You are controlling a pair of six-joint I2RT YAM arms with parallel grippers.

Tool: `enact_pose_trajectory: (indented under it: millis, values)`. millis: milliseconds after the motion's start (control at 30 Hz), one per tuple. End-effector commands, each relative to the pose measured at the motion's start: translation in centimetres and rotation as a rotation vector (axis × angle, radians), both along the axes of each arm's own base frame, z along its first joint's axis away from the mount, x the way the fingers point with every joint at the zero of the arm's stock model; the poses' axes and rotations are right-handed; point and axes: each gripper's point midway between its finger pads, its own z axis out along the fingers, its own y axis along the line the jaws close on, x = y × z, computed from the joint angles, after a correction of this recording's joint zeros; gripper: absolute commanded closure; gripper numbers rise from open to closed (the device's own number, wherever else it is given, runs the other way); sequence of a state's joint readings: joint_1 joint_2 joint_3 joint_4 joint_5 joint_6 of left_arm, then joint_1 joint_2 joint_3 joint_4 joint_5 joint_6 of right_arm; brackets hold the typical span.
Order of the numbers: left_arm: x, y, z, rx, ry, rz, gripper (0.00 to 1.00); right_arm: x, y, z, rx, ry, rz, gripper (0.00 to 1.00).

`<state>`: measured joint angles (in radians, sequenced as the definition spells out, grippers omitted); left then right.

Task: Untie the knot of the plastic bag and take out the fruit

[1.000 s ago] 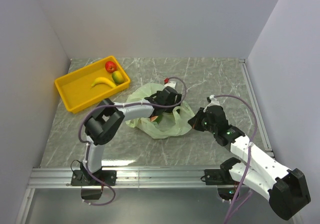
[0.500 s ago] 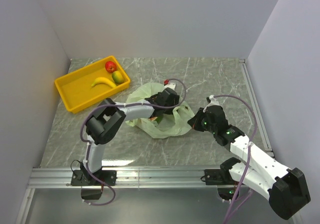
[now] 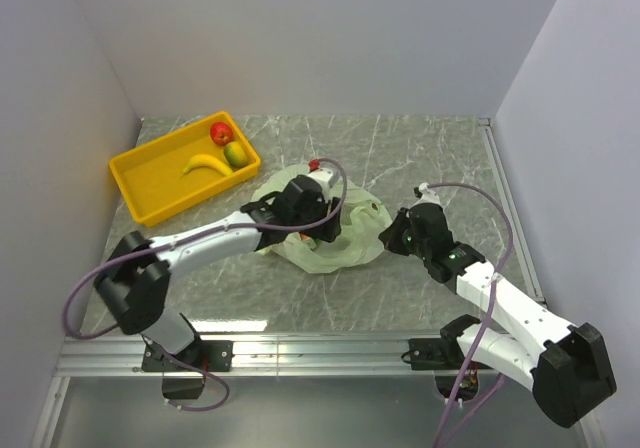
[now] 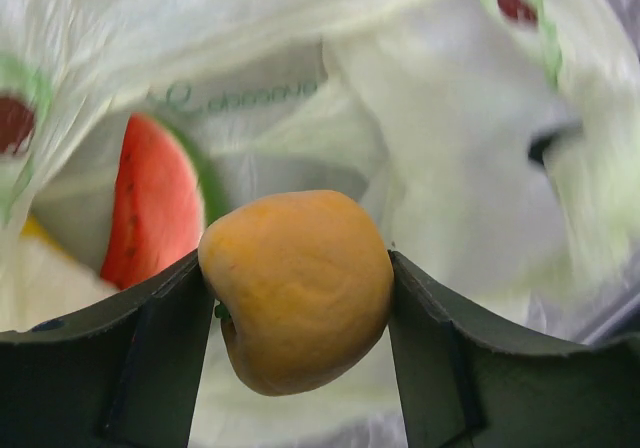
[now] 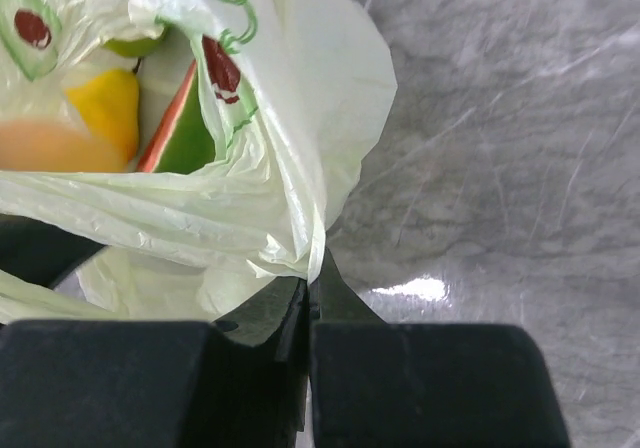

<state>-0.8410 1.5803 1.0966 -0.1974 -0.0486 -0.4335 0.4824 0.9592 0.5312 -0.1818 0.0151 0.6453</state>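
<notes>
The pale green plastic bag (image 3: 348,236) lies open on the table's middle; its knot does not show. My left gripper (image 3: 303,226) hangs over the bag's mouth, shut on a small orange fruit (image 4: 295,288) pressed between both fingers (image 4: 140,358). Behind it, inside the bag (image 4: 450,118), lies a red watermelon slice (image 4: 155,213). My right gripper (image 3: 392,238) is shut on the bag's right edge (image 5: 300,238), pinching the film at its tips (image 5: 312,278). Through the bag's mouth the right wrist view shows the watermelon slice (image 5: 185,128), a yellow fruit (image 5: 105,108) and a green fruit (image 5: 135,46).
A yellow tray (image 3: 140,183) stands at the back left with a red apple (image 3: 221,131), a green-red mango (image 3: 235,154) and a banana (image 3: 205,164) in it. White walls close in the table on the left, back and right.
My left arm has swung out to the left and drawn its gripper back from deep in the bag, now closed on the orange fruit. The right gripper keeps its hold on the bag.
</notes>
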Motion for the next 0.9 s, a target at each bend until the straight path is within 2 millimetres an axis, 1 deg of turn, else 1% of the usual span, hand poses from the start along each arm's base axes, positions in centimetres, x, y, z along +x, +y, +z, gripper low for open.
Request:
enact_pose_trajectory:
  millis: [0,33,67,133,167,233,267,300,333,367,400,433,467,500,533,567,600,633,667,700,733,767,800,833,867]
  values:
    - [-1.4,2.2,3.0,-0.02,-0.044,-0.028,0.73,2.0,-0.6,2.2,-0.015,-0.066,-0.044,1.0]
    - [-1.3,2.8,3.8,-0.035,-0.051,-0.01,0.73,2.0,-0.5,2.3,-0.012,-0.066,-0.042,1.0]
    - [-0.4,4.3,5.5,-0.063,-0.078,0.034,0.73,2.1,-0.3,2.5,-0.004,-0.071,-0.037,1.0]
    - [0.9,6.7,7.3,-0.083,-0.098,0.114,0.73,2.1,-0.2,2.5,0.001,-0.07,-0.034,1.0]
    - [3.0,9.4,8.0,-0.086,-0.109,0.204,0.73,2.0,-0.2,2.4,0.001,-0.067,-0.037,1.0]
    - [5.0,12.7,8.5,-0.087,-0.114,0.313,0.73,1.9,-0.3,2.5,0.002,-0.068,-0.035,1.0]
    - [6.8,16.0,8.6,-0.081,-0.117,0.417,0.73,1.9,-0.3,2.5,-0.002,-0.068,-0.035,1.0]
    - [7.8,17.7,8.8,-0.083,-0.123,0.478,0.73,1.8,-0.3,2.6,-0.002,-0.071,-0.03,1.0]
    - [8.8,19.3,8.6,-0.076,-0.122,0.529,0.73,1.7,-0.3,2.5,-0.006,-0.071,-0.028,1.0]
    - [10.1,22.2,8.4,-0.067,-0.124,0.619,0.73,1.6,-0.4,2.5,-0.009,-0.071,-0.026,1.0]
    - [11.0,23.7,8.4,-0.061,-0.127,0.668,0.72,1.6,-0.5,2.7,-0.008,-0.079,-0.028,1.0]
    - [11.9,24.9,7.4,-0.059,-0.104,0.712,0.72,1.5,-0.5,2.6,-0.01,-0.078,-0.024,1.0]
    - [13.0,27.5,7.3,-0.067,-0.108,0.783,0.71,1.5,-0.4,2.8,-0.007,-0.085,-0.02,1.0]
    - [13.8,28.7,7.2,-0.076,-0.108,0.819,0.7,1.3,-0.4,2.9,-0.001,-0.086,-0.014,1.0]
    - [14.6,29.7,5.8,-0.073,-0.076,0.86,0.7,1.2,-0.4,2.9,0.0,-0.087,-0.011,1.0]
    - [15.3,31.3,5.5,-0.072,-0.075,0.907,0.68,1.1,-0.2,2.9,0.005,-0.086,-0.005,1.0]
    - [16.1,32.0,5.6,-0.067,-0.082,0.93,0.68,1.0,-0.2,2.8,0.006,-0.084,0.0,1.0]
    - [16.9,32.7,3.8,-0.036,-0.051,0.956,0.67,1.0,-0.1,2.8,0.013,-0.082,0.001,1.0]
    - [17.9,33.4,4.2,-0.033,-0.062,0.975,0.65,0.9,-0.1,2.7,0.014,-0.08,0.001,1.0]
    - [18.4,33.8,3.8,-0.027,-0.054,0.988,0.64,0.9,0.0,2.7,0.017,-0.079,0.006,1.0]
    - [19.1,34.2,2.3,-0.01,-0.031,0.999,0.62,0.8,0.1,2.7,0.02,-0.076,0.011,1.0]
    - [19.9,34.4,2.7,-0.008,-0.044,1.009,0.56,0.8,0.1,2.7,0.019,-0.073,0.013,1.0]
    - [20.3,34.5,2.4,-0.004,-0.04,1.014,0.52,0.9,0.1,3.0,0.019,-0.078,0.014,1.0]
    - [20.8,34.6,1.3,0.015,-0.024,1.019,0.49,0.9,0.1,3.0,0.019,-0.078,0.012,1.0]
    - [21.5,34.8,1.7,0.02,-0.038,1.024,0.45,0.8,0.1,3.0,0.017,-0.075,0.015,1.0]
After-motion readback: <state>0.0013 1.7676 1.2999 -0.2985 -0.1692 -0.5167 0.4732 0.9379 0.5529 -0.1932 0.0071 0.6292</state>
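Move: The left hand already holds the orange fruit just above the bag; the yellow tray's middle lies about 42 cm to its left, 22 cm ahead and 11 cm below. In it, the banana is about 36 cm left and 24 ahead, the mango 28 left and 27 ahead, the red fruit 32 left and 34 ahead. From the right hand, the tray lies some 58 cm left, 25 ahead and 9 below. Left hand arcs the held orange fruit some 35 cm left and 20 forward over the tray, turning counter-clockwise. ##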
